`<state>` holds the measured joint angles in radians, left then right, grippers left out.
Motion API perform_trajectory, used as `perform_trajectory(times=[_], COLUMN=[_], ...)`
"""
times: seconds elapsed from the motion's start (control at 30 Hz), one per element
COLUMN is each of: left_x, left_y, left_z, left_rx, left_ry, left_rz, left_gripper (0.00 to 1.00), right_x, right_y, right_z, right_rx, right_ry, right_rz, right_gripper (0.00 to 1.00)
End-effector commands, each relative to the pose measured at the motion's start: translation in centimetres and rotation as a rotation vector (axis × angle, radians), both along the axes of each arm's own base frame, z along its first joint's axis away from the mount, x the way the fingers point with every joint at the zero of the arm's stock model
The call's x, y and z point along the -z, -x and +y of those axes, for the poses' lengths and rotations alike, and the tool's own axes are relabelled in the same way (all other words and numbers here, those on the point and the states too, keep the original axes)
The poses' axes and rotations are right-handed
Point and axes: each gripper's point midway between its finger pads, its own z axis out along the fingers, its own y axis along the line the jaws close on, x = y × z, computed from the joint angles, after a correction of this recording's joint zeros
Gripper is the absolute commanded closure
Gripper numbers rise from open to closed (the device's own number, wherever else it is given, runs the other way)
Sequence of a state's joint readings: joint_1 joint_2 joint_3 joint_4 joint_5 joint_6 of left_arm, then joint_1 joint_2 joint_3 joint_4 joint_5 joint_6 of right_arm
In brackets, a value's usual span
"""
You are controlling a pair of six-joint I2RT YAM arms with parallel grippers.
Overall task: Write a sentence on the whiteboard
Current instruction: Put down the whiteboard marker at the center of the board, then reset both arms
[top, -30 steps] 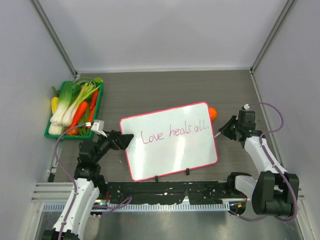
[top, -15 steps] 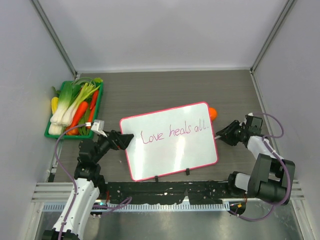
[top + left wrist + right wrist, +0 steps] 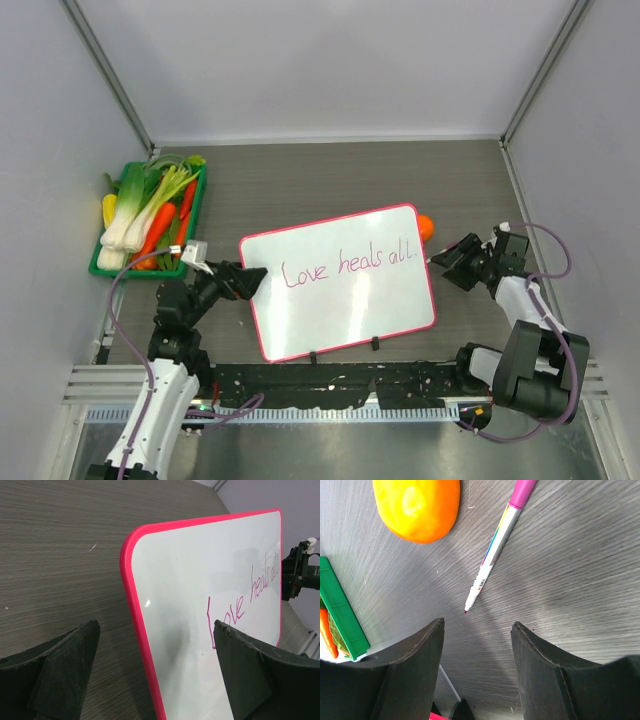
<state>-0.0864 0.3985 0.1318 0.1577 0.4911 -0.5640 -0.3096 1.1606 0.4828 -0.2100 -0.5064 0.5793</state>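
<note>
The whiteboard lies tilted in the middle of the table, pink-framed, with "Love heals all." written on it in pink. My left gripper is open and straddles the board's left edge; in the left wrist view the pink frame runs between the wide-apart fingers of the left gripper. My right gripper hovers low just off the board's right edge. It is open, with nothing between its fingers. A pink-capped marker lies loose on the table ahead of the right gripper.
An orange fruit sits at the board's top right corner, close to the marker. A green tray of vegetables stands at the left. Grey walls close in the sides and back.
My right gripper has opened and let go of the marker, which now lies on the table. Its wrist has turned a little. The left arm has not moved.
</note>
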Motion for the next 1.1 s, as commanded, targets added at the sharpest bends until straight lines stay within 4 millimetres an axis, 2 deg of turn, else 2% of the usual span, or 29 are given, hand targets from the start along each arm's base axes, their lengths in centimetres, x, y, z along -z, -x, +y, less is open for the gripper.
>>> perform_trajectory(times=[0.0,0.3,0.37,0.57,0.7,0.83,1.07], left_x=[-0.8,-2.7,-3.4,-6.1,-7.4,-9.2,-11.4], left_y=[0.0,0.0,0.0,0.0,0.0,-0.5,-1.6], left_z=[0.2,1.9,2.5,5.4,7.6,7.4,5.7], left_rx=[-0.006,-0.135,-0.178,-0.363,-0.495,-0.488,-0.395], left_ry=[-0.009,0.043,0.05,0.095,0.069,0.056,0.021], left_rz=[-0.038,-0.057,-0.074,-0.07,0.0,0.058,0.194], left_gripper=[0.0,0.0,0.0,0.0,0.0,0.0,0.0], right_x=[-2.4,-4.6,-5.4,-7.4,-8.7,-10.6,-13.4], right_y=[-1.4,-2.1,-2.5,-3.3,-3.7,-4.2,-5.0], right_z=[-0.7,-1.0,-1.2,-1.7,-2.3,-2.6,-3.0], right_rx=[0.015,0.016,0.016,0.028,0.056,0.073,0.081], right_ry=[0.036,0.063,0.071,0.098,0.126,0.132,0.155], right_rz=[-0.086,-0.158,-0.18,-0.23,-0.246,-0.281,-0.337], right_gripper=[0.38,0.33,0.17,0.17,0.16,0.16,0.16])
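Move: The marker lies on the tabletop with its middle about 5 cm ahead of the right hand, 1 cm to its left and 4 cm below. From the same hand the orange is some 9 cm ahead, 7 cm left; the whiteboard's middle is 23 cm left, 1 cm back. From the left hand the marker lies 37 cm right, 10 cm ahead, 13 cm down; the whiteboard 15 cm right, 4 cm ahead; the vegetable basket 25 cm left, 18 cm ahead. Up and clear of the already released marker goes the right hand, empty, rising about 10 cm while edging forward; its fingers spread wider and tip upward some 15 degrees. The left hand, open and empty throughout, also climbs about 10 cm and swings left, away from the whiteboard, turning roughly 25 degrees counter-clockwise. ##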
